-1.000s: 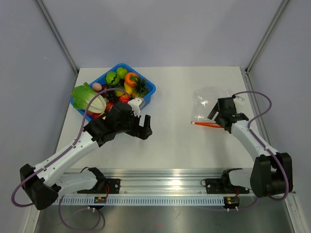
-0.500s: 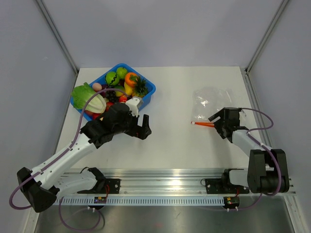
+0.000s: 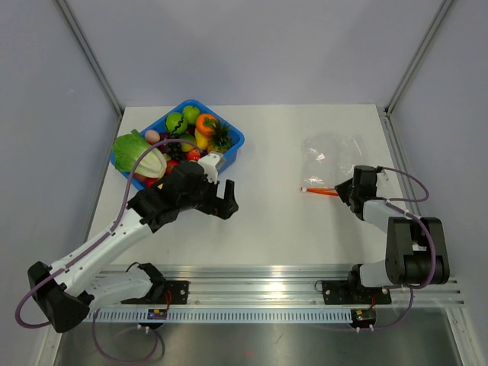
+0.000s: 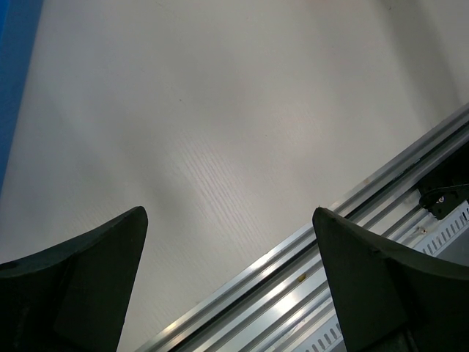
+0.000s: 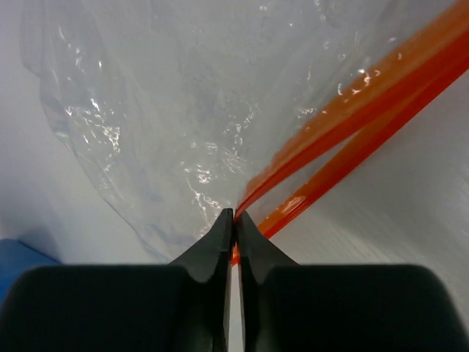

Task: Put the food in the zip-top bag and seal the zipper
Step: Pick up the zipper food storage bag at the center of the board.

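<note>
The food (image 3: 187, 137), small toy fruits and vegetables with a green lettuce (image 3: 136, 151), lies heaped in a blue bin. The clear zip-top bag (image 3: 332, 156) lies flat at the right, its red-orange zipper (image 3: 320, 191) along the near edge. My right gripper (image 3: 348, 191) sits low at the zipper's right end. In the right wrist view the right gripper (image 5: 234, 214) is shut on one orange lip of the zipper (image 5: 352, 117), and the crinkly bag (image 5: 183, 110) spreads beyond. My left gripper (image 3: 227, 200) hovers open over bare table beside the bin, and the left wrist view shows nothing inside the gripper (image 4: 229, 220).
The blue bin (image 3: 232, 141) stands at the back left, and its edge (image 4: 15, 59) shows in the left wrist view. An aluminium rail (image 3: 252, 278) runs along the near table edge. Grey walls close the sides and back.
My right gripper has come down toward the near side of the bag and closed on the zipper's end. The left arm has hardly moved and stays open.
</note>
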### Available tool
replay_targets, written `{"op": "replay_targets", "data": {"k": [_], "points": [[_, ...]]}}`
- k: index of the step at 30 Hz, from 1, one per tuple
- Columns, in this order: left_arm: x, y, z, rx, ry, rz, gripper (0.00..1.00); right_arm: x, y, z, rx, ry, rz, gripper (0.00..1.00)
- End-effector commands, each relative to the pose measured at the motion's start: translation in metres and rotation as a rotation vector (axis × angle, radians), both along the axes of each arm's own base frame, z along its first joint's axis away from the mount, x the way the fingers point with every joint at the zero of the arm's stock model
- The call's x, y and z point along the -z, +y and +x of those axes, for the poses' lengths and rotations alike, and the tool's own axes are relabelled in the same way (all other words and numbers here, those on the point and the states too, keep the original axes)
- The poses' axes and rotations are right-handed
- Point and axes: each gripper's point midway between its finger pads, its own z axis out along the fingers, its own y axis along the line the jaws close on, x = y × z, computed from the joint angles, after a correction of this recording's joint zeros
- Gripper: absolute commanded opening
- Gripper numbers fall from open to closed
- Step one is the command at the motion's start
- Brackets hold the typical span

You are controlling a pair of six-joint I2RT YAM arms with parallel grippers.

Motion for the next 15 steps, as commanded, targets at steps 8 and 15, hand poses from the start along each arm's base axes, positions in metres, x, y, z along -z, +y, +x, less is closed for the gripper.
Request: {"op": "replay_targets", "data": {"k": [8, 15], "points": [[-0.01, 0.002, 0.019, -0.107, -0.125, -0.088, 0.99, -0.068, 0.027, 0.025, -0.002, -0.212, 0.244, 0.0], [-0.012, -0.063, 0.024, -0.036, 0.01, -0.347, 0.97, -0.126, 0.048, 0.022, 0.043, -0.296, 0.512, 0.0]]}}
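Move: The zipper food storage bag lies flat just beyond the right hand, its middle some 8 cm ahead, 2 cm to the left and 2 cm lower. Its near edge, the orange zipper lip, is right at the right fingertips. The blue food basket is about 53 cm to the left of the right hand and 14 cm farther out. For the left hand, the bag's middle is roughly 22 cm ahead, 36 cm to the right and 19 cm below. The bag's orange zipper lip is pinched as the right fingers close the last of their gap on it, then drawn up off the board about 8 cm, gathering speed, with some 3 to 4 cm to the left. The right wrist rolls its left side up and tips the fingertips upward, roughly 25 degrees in all. The open, empty left hand drifts a little right, forward and down towards the bag. ##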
